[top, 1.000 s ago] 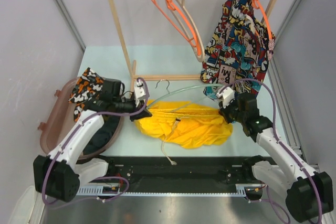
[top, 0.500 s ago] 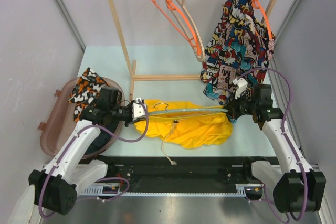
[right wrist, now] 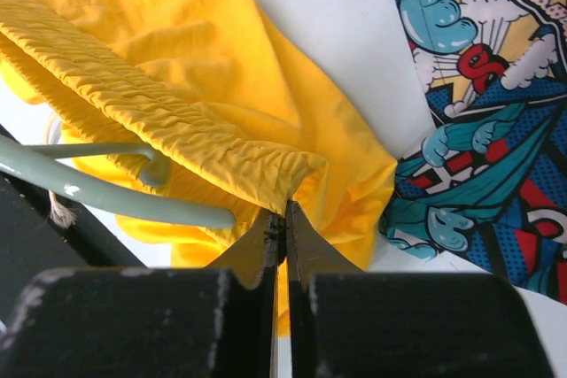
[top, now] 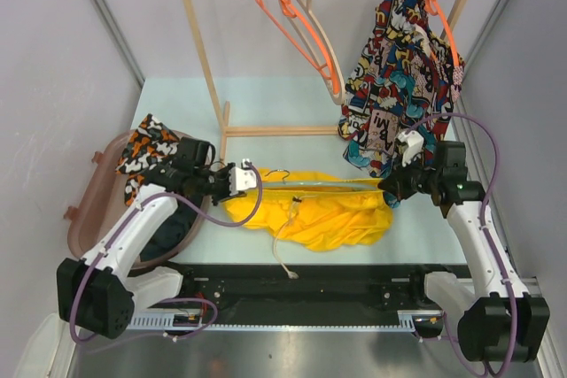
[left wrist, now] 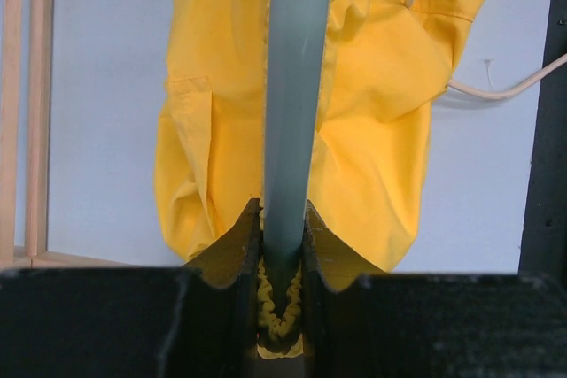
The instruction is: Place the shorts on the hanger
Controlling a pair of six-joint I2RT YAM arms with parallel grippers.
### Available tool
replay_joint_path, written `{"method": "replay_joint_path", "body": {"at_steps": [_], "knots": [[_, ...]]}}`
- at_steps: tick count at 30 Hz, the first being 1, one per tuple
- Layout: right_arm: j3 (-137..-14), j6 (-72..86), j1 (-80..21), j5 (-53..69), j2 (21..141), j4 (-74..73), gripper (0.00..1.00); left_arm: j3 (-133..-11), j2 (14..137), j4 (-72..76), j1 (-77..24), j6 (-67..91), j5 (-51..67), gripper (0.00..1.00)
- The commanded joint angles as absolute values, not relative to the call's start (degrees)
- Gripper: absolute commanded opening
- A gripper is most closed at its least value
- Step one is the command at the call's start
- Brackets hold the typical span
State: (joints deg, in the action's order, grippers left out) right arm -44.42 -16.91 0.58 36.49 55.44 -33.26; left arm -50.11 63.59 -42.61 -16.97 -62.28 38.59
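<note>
The yellow shorts [top: 323, 214] lie on the table between my arms, their waistband pulled straight along the mint-green hanger [top: 319, 184]. My left gripper [top: 241, 179] is shut on the hanger's left end [left wrist: 297, 86], and crumpled yellow elastic [left wrist: 282, 312] sits between its jaws too; the shorts [left wrist: 390, 104] hang past it. My right gripper [top: 390, 189] is shut on the waistband's right end [right wrist: 285, 216]. There the gathered band of the shorts [right wrist: 159, 117] runs off to the left, and the hanger's [right wrist: 106, 196] rounded end lies just left of the fingers.
A wooden rack [top: 213, 86] stands behind, carrying orange hangers [top: 292, 24], a beige hanger [top: 326, 50] and a comic-print garment [top: 403, 68] that hangs close to my right arm. A brown basket [top: 89, 219] holding patterned cloth [top: 146, 152] sits left. The whitish drawstring [top: 283, 254] trails toward the near edge.
The left gripper dropped toward the table and the right one rose and drew rightward, so the waistband now lies taut along the hanger. In the last half second the left gripper shifted slightly right.
</note>
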Motion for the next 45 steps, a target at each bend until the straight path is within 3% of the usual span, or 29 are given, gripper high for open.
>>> {"method": "replay_joint_path", "body": {"at_steps": [1,11,18,29,37,45], "knots": [[-47.46,-22.75,5.8,23.02,54.58,-32.87,0.0,-51.42,64.25,-48.16,-14.77,-62.22,24.52,0.0],[-52.2,-19.35,2.47,24.61,50.72,-34.89,0.0,-56.68,71.19,-49.13,-17.31,-59.86,16.52,0.0],[-53.53,-15.91,-9.22,17.49,49.75,-34.37,0.0,-61.78,72.6,-48.34,-27.94,-53.71,13.44,0.0],[-56.51,-18.28,-9.05,17.24,49.57,-35.86,0.0,-62.23,71.02,-48.25,-29.62,-53.43,12.4,0.0],[-56.51,-24.78,3.77,19.07,51.33,-37.62,0.0,-59.24,72.42,-48.52,-18.55,-59.85,9.42,0.0],[-58.27,-18.65,-3.68,21.36,51.33,-36.48,0.0,-64.67,75.06,-49.92,-23.63,-56.7,7.73,0.0]]}}
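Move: The left fingers keep hold of the green hanger's left end with the shorts' waistband around it; the hanger's right end lies about 38 cm to their right, level ahead. The hook is 11 cm right and 4 cm ahead. From the right fingers, pinching the waistband's other corner, that hanger end is about 3 cm left, straight beside them. The shorts' body lies 22 cm left, 8 cm back and 10 cm below; the patterned garment's hem is about 8 cm ahead, 2 cm right and 5 cm below. Lift the right gripper about 5 cm, keeping its pinch on the waistband corner, and finish with a brief sway right and part of the way back. Meanwhile bring the left gripper, still holding hanger and waistband, about 5 cm forward in two pushes, dipping slightly first; between them ease it right and up a couple of centimetres towards the held corner, then back left, rolling about 10 degrees. ##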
